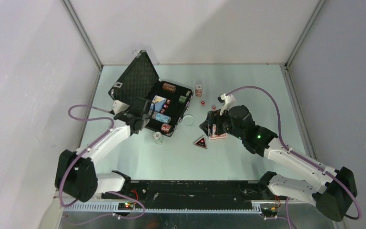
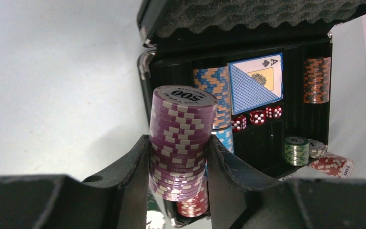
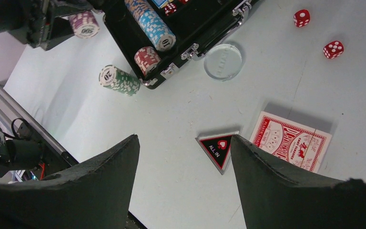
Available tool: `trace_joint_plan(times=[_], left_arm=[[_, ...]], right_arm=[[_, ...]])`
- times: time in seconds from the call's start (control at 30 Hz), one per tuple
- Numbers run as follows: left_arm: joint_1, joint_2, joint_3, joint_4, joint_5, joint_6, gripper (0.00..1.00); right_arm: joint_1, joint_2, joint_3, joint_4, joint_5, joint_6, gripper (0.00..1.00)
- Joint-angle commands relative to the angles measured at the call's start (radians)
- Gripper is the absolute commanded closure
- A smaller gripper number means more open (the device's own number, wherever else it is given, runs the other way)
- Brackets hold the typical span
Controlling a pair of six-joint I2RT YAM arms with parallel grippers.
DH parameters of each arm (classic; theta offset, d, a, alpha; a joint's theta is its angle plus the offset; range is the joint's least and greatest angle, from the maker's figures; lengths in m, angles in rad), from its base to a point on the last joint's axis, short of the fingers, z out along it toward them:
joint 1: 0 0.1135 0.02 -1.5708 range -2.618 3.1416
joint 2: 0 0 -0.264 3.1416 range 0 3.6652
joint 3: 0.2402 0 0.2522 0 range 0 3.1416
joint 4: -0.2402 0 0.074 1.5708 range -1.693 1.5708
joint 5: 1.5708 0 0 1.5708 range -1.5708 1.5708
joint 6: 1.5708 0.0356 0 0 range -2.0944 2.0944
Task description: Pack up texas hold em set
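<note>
The black briefcase [image 1: 136, 83] lies open at the back left, its foam lid [image 2: 248, 19] raised. Inside are chip stacks [image 2: 214, 90], a blue deck [image 2: 255, 81] and three red dice [image 2: 257, 117]. My left gripper [image 2: 178, 162] is shut on a purple chip stack [image 2: 181, 138], held just over the case's near-left corner. My right gripper [image 3: 183, 157] hangs open above the table, with nothing between its fingers. The black-red triangle [image 3: 218, 149] lies just beyond its right finger, and the red deck [image 3: 293, 148] is flat beside that.
A green chip stack [image 3: 119, 78] lies on the table in front of the case. A clear disc [image 3: 224, 61] sits by the latches. Two red dice [image 3: 301, 17] [image 3: 333, 49] are loose to the right. Another chip stack [image 1: 198, 90] stands just right of the case.
</note>
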Motion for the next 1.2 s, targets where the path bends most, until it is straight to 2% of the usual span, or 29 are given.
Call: trace_joint_plan(times=[0.0,0.13,0.33,0.4,0.43,0.47,0.5,0.53,0.57,0.7,0.77,0.93,1.0,1.07,1.17], left_arm=[[0.013,0.093,0.093,0.055,0.017,-0.103,0.99],[0.024,0.175,0.123,0.063,0.057,-0.135,0.99],[0.041,0.265,0.142,0.098,0.091,-0.14,0.94],[0.045,0.279,0.148,0.086,0.084,-0.146,0.85],[0.048,0.283,0.149,0.076,0.08,-0.148,0.73],[0.049,0.282,0.15,0.07,0.074,-0.15,0.66],[0.05,0.281,0.15,0.066,0.072,-0.149,0.54],[0.051,0.278,0.15,0.06,0.067,-0.146,0.47],[0.052,0.274,0.15,0.059,0.066,-0.142,0.36],[0.054,0.249,0.157,0.042,0.062,-0.086,0.2],[0.055,0.231,0.162,0.033,0.063,-0.034,0.17],[0.055,0.141,0.159,0.028,0.058,0.126,0.18],[0.054,0.09,0.136,0.046,0.065,0.228,0.16],[0.055,0.036,0.11,0.061,0.086,0.354,0.1],[0.054,-0.048,0.052,0.109,0.175,0.577,0.03]], right_arm=[[-0.004,-0.024,-0.002,0.029,-0.017,-0.01,0.28],[-0.004,-0.026,-0.002,0.015,-0.021,-0.014,0.28],[-0.004,-0.047,-0.028,0.023,-0.029,-0.012,0.28],[-0.004,-0.054,-0.034,0.026,-0.029,-0.011,0.28],[-0.005,-0.056,-0.036,0.027,-0.029,-0.012,0.28],[-0.006,-0.055,-0.037,0.027,-0.029,-0.013,0.28],[-0.006,-0.053,-0.037,0.028,-0.031,-0.013,0.28],[-0.006,-0.051,-0.037,0.03,-0.035,-0.013,0.28],[-0.005,-0.046,-0.037,0.032,-0.037,-0.012,0.28],[-0.004,-0.026,-0.038,0.042,-0.055,-0.005,0.27],[-0.002,-0.017,-0.038,0.05,-0.067,-0.002,0.27],[0.006,-0.005,-0.038,0.06,-0.07,-0.003,0.26],[0.007,0.002,-0.038,0.063,-0.071,-0.006,0.26],[0.012,0.013,-0.04,0.077,-0.087,-0.011,0.26],[0.023,0.027,-0.056,0.115,-0.11,-0.021,0.24]])
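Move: The left hand holds the purple chip stack above the case. Its empty slot lies about 3 cm ahead, 2 cm to the right and 6 cm below. From that slot, the orange-and-blue stack lies 4 cm farther out and 1 cm right, the light-blue stack 1-2 cm out and 7 cm right, and the red stack 3 cm nearer and some 8 cm right. From the idle right hand, the slot is roughly 10 cm ahead, 27 cm left and 14 cm below. Down and forward, drifting slightly right, the left hand lowers the gripped purple stack about 5 cm into the slot along the case's near-left side. At the bottom its fingers open wide and let go, then it climbs clear by some 7 cm, twisting about 15 degrees clockwise as it leaves. ##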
